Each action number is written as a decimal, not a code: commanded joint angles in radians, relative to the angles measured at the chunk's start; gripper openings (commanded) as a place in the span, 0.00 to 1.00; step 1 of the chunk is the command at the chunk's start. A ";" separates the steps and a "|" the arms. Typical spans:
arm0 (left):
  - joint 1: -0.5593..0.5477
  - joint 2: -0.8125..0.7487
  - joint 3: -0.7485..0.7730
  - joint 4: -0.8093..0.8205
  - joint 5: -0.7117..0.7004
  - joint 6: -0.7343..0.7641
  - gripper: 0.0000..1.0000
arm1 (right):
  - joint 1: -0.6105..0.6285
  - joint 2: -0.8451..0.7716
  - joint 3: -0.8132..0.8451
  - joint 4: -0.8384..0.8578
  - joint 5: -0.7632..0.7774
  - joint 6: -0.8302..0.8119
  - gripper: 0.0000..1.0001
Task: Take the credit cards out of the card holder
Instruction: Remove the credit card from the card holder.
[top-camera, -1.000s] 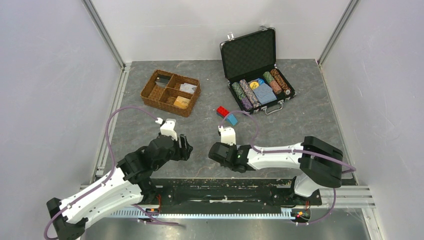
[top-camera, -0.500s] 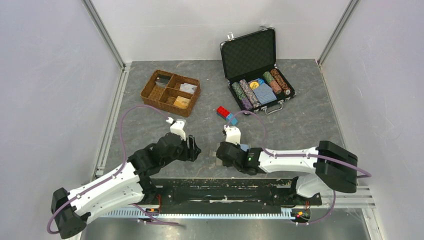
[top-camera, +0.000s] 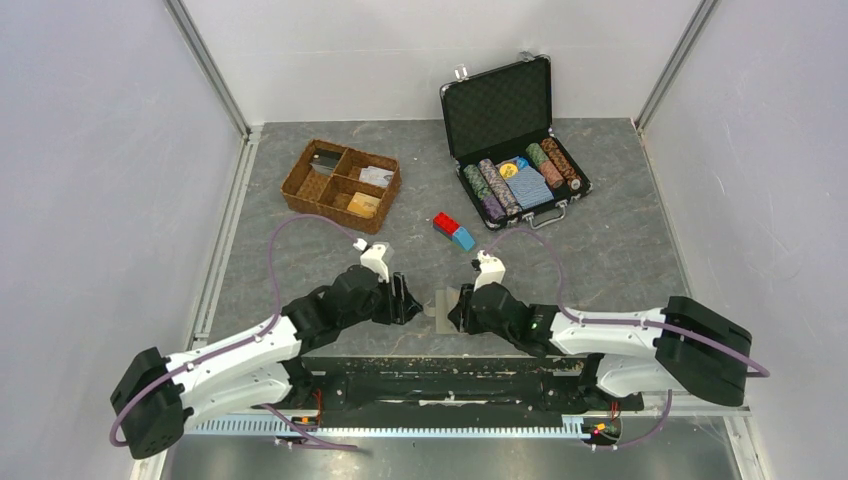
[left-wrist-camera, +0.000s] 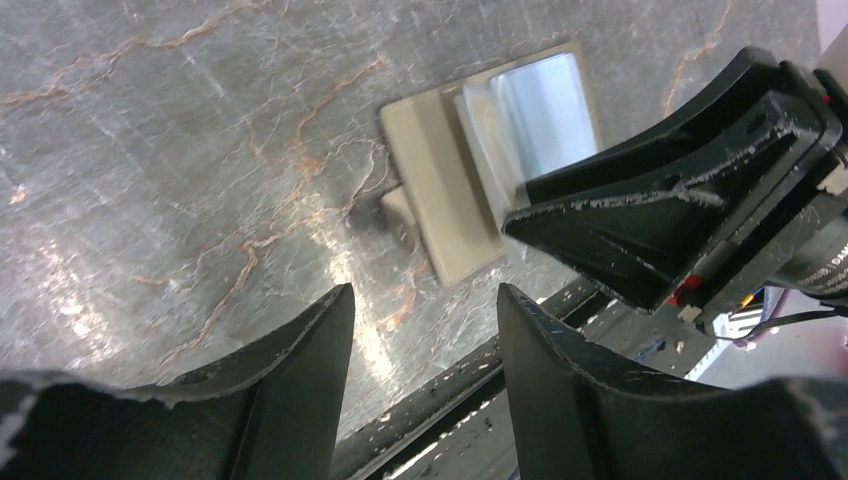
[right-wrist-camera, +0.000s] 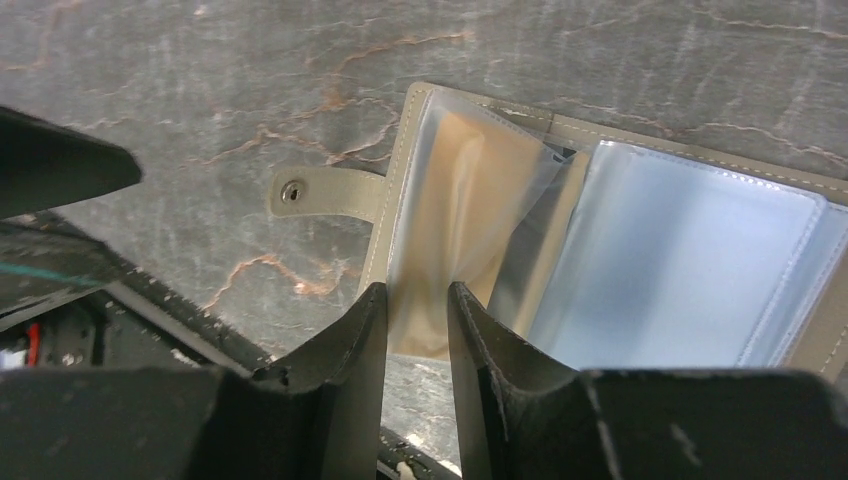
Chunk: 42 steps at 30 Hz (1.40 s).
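Note:
The grey-tan card holder (top-camera: 441, 303) (left-wrist-camera: 440, 190) lies open near the table's front edge, its snap tab (right-wrist-camera: 320, 192) pointing left. Its clear sleeves show an orange-gold credit card (right-wrist-camera: 460, 200) and a light blue one (right-wrist-camera: 670, 270) (left-wrist-camera: 535, 105). My right gripper (right-wrist-camera: 417, 295) (top-camera: 455, 308) is shut on the raised, curved sleeve leaf with the orange-gold card. My left gripper (left-wrist-camera: 425, 300) (top-camera: 408, 300) stands open just left of the holder, with nothing between its fingers. In the left wrist view, the right fingers (left-wrist-camera: 660, 210) cover the holder's right part.
A brown wicker tray (top-camera: 340, 185) stands at the back left and an open black chip case (top-camera: 515, 150) at the back right. Red and blue bricks (top-camera: 453, 230) lie behind the grippers. The black front rail (top-camera: 440, 370) runs just below the holder.
My left gripper has moved right toward the holder and its jaws have narrowed a little. The right arm has swung right, its gripper staying at the holder.

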 joint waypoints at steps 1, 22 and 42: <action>-0.002 0.045 0.026 0.135 0.036 -0.077 0.60 | -0.019 -0.049 -0.035 0.159 -0.077 -0.028 0.30; 0.001 0.470 0.254 0.131 0.027 -0.122 0.41 | -0.106 -0.125 -0.161 0.306 -0.224 -0.006 0.31; 0.000 0.561 0.271 0.227 0.182 -0.139 0.40 | -0.109 -0.155 -0.119 0.190 -0.205 -0.047 0.53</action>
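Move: The upright clear sleeve with the tan card, still between the right gripper's fingers, lies about 10 cm to the left gripper's right, level ahead and some 5 cm lower. The clasp tab is about 4 cm to the left gripper's right, 1 cm back and 8 cm down; the blue sleeve is roughly 15 cm right, level ahead, 7 cm down. From the right gripper the clear sleeve's middle is some 3 cm ahead and 1 cm down. Bring the left gripper about 7 cm to its right and nearly 3 cm forward to the clear sleeve, sinking some 5 cm before a slight rise, tipping down about 15 degrees and narrowing its fingers partway. Set a finger at the sleeve's outer edge. Meanwhile raise the right gripper 1 to 2 cm, roll its left side up slightly, then open its fingers to release the sleeve. ##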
